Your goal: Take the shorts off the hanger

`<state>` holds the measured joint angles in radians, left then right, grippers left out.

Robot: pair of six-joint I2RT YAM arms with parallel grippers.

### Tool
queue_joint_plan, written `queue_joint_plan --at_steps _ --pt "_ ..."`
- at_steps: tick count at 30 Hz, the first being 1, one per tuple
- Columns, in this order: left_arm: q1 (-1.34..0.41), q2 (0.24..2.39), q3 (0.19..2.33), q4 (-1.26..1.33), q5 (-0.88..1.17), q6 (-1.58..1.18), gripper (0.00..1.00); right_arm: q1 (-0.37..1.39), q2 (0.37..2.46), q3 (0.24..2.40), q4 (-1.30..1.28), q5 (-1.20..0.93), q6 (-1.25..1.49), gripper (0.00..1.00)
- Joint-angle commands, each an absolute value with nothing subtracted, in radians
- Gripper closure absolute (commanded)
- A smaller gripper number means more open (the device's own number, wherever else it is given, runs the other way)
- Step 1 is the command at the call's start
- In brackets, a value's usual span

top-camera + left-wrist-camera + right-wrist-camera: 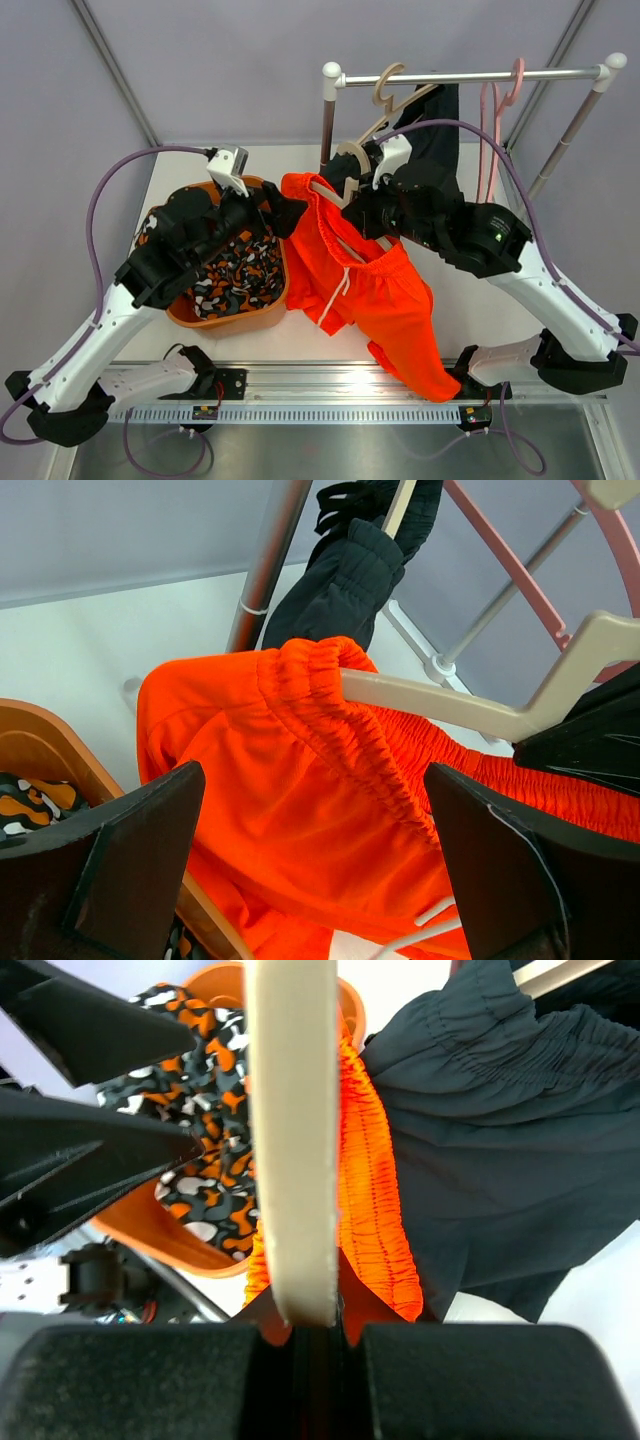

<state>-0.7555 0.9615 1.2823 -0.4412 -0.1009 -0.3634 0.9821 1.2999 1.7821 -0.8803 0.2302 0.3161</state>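
The bright orange shorts (385, 290) hang by their waistband from a beige hanger (345, 160) held in the air, with one leg trailing to the table's front edge. My right gripper (365, 200) is shut on that hanger (292, 1140), and the orange waistband (370, 1180) is bunched beside it. My left gripper (288, 215) stands open at the shorts' left end. In the left wrist view the orange cloth (300, 810) fills the gap between the wide-apart fingers (130, 850), apart from both. The dark navy shorts (440, 125) hang on the rack. The camouflage shorts (240, 270) lie in the basket.
An orange basket (185, 310) sits on the table under my left arm. A metal clothes rail (470, 75) crosses the back right, carrying a pink hanger (492, 120) and another beige hanger (392, 88). Its upright post (268, 570) stands close behind the shorts.
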Motion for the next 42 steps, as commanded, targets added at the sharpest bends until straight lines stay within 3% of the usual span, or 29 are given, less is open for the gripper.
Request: queue_joint_plan --at_steps 1,20,23,24,25,30,31,37,38,42 --pt "-0.768 0.968 1.272 -0.414 -0.09 -0.37 0.04 1.025 1.319 1.876 -0.838 0.403 0.307 1.0" --pt "-0.788 0.976 1.198 -0.341 -0.109 -0.405 0.05 1.147 1.485 2.063 -0.917 0.546 0.288 1.0" --pt "-0.787 0.988 1.201 -0.359 -0.144 -0.407 0.1 1.163 1.489 2.077 -0.917 0.552 0.282 1.0" --pt "-0.788 0.989 1.195 -0.36 -0.155 -0.408 0.13 1.166 1.493 2.088 -0.923 0.554 0.281 1.0" --pt "-0.788 0.989 1.192 -0.36 -0.169 -0.411 0.23 1.173 1.494 2.095 -0.928 0.555 0.281 1.0" --pt "-0.787 0.982 1.172 -0.345 -0.242 -0.42 0.44 1.207 1.496 2.115 -0.942 0.563 0.275 1.0" --pt "-0.787 0.98 1.167 -0.341 -0.253 -0.422 0.55 1.215 1.496 2.115 -0.946 0.575 0.275 1.0" --pt "-0.788 0.976 1.18 -0.348 -0.334 -0.419 0.96 1.25 1.486 2.114 -0.983 0.572 0.278 1.0" --pt "-0.787 0.976 1.186 -0.35 -0.365 -0.422 1.0 1.261 1.485 2.115 -0.991 0.581 0.281 1.0" --pt "-0.787 0.95 1.181 -0.333 -0.448 -0.423 1.0 1.31 1.468 2.111 -1.049 0.614 0.298 1.0"
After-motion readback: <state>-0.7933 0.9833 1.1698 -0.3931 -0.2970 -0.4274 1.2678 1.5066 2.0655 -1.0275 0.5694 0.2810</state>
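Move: From my open left hand, the near end of the orange shorts' waistband, where it wraps the hanger's end, lies about 5 cm ahead, 4 cm to the right and 5 cm lower. The basket stands some 9 cm ahead and 16 cm to the left, roughly 30 cm below. The rack's left post is about 18 cm ahead and 7 cm right. My right hand, already gripping the hanger, has that waistband end about 4 cm ahead, 8 cm left and slightly below it. I lower my open left hand about 4.5 cm onto the near end of the orange waistband, then ease it some 2 cm forward as the fingers shut and pinch the cloth just below the hanger's end. Meanwhile my right hand keeps its grip and brings the hanger about 4.5 cm left towards my left hand, then nearly 3 cm back, tilting its left side down some 10 degrees. ##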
